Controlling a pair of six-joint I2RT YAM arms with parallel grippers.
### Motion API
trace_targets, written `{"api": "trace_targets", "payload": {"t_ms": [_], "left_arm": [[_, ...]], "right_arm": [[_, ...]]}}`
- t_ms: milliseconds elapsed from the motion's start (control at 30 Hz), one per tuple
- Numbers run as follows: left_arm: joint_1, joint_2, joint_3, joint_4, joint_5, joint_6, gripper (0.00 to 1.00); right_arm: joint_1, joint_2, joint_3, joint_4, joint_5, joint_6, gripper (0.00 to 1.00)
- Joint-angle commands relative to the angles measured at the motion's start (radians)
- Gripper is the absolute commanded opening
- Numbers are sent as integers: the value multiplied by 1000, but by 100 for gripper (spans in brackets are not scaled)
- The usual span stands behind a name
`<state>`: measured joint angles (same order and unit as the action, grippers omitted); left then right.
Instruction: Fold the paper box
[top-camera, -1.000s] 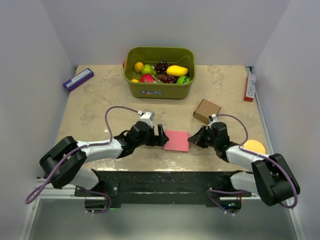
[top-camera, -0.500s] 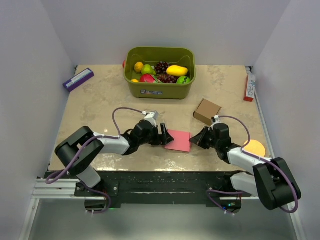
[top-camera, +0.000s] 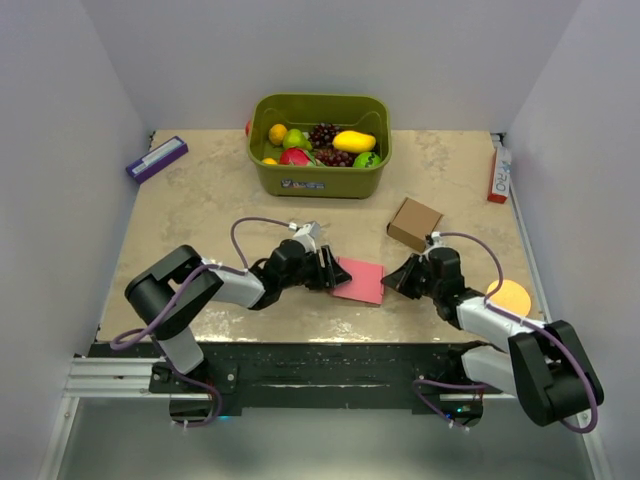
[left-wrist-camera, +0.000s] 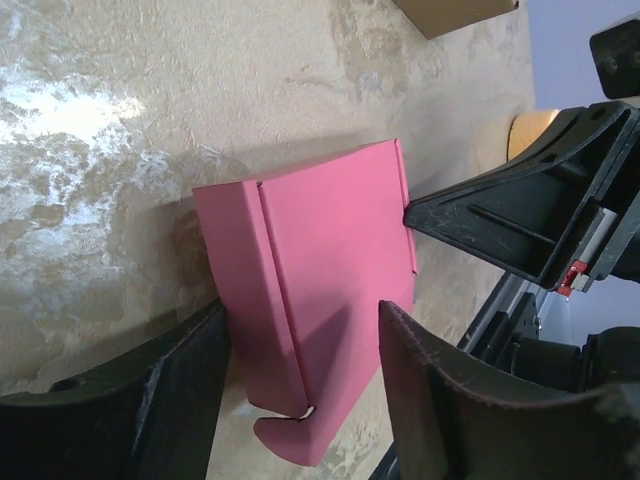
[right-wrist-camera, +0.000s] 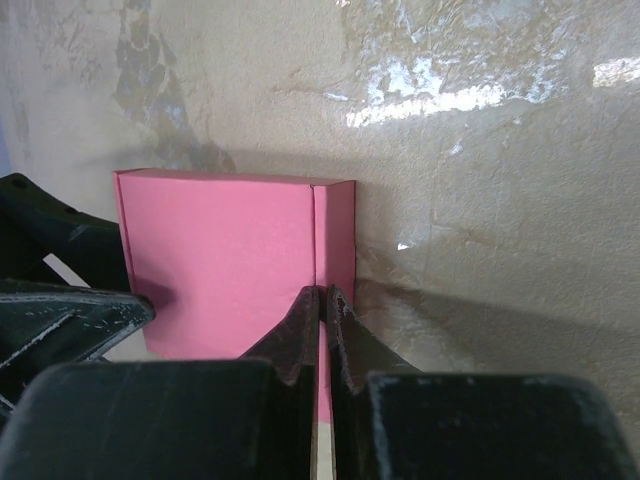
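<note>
The paper box (top-camera: 360, 281) is a flat pink card piece lying on the table between my two arms. My left gripper (top-camera: 329, 270) reaches it from the left. In the left wrist view its jaws stand apart, straddling the near end of the paper box (left-wrist-camera: 330, 260); the left finger (left-wrist-camera: 170, 390) is beside a folded side panel and the right finger (left-wrist-camera: 440, 400) is over the top face. My right gripper (top-camera: 394, 281) is shut, its tips (right-wrist-camera: 322, 296) resting on the fold line at the edge of the paper box (right-wrist-camera: 220, 250).
A green bin (top-camera: 320, 178) of toy fruit stands at the back. A small brown cardboard box (top-camera: 414, 222) lies right of centre, an orange disc (top-camera: 510, 296) near the right arm, a purple box (top-camera: 157, 157) back left, a red-white carton (top-camera: 498, 172) back right.
My left arm has pushed rightward onto the paper box and its jaws have narrowed around the box's end. The box has slid slightly right. The right gripper stays shut against it.
</note>
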<state>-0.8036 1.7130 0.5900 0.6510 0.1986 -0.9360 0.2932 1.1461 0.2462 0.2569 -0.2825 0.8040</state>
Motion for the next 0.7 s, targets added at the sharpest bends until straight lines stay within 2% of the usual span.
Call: {"api": "trace_targets", "payload": {"t_ms": [0,267,300,333,400,433,467,533,600,667], "left_arm": [[-17,2,42,121,59,-49,58],[-46,33,82,141,76,-92,39],[-46,27,83,130,76,-93,37],[-45,19,85,116,71,-93,34],[-40,-9,91,58,67,-86,31],[-31,-19,90,38,65,-78,29],[-25,-41,90,-5,74,-75,29],[1,-62,77,-36,111,-75,26],[18,-90,67,-73,145,-76,24],[41,-116,64,-135,188,-70,23]], "right_arm": [[-2,3,-21,-85,20,-25,0],[-2,-70,19,-174,37,-103,0],[-3,-98,37,-194,39,-118,3],[0,-126,48,-240,43,-135,16],[-2,-233,86,-298,68,-190,34],[3,-273,97,-344,72,-209,49],[6,-357,110,-366,83,-245,57],[41,-426,148,-415,89,-294,71],[89,-474,188,-438,138,-315,73],[220,-468,220,-465,221,-327,73]]}}
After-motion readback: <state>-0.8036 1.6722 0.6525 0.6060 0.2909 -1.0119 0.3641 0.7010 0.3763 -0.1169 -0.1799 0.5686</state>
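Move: The pink paper box lies between the two grippers, its middle about 4 cm to the right of the left hand, level with it in reach and some 2 cm below; the spread left fingers already reach around its left part. From the right hand, whose shut tips rest at the box's right edge, that middle is some 6 cm left and 1 cm lower. The brown carton stands about 13 cm ahead of the right hand and 6 cm to its right, and the yellow disc about 26 cm right and 3 cm back. The left hand slides about 3 cm to the right, further over the paper box, closing from well open until the fingers stop on it and pinch it across its thickness, rising as it goes, about 3.5 cm in all, and easing back left some 1 cm at the end. The right hand first stays with shut tips at the box's right edge, drifts a centimetre or so back and to the right, then opens wide and comes free, rising fast by about 9 cm while its fingers tip up some 20 degrees. ##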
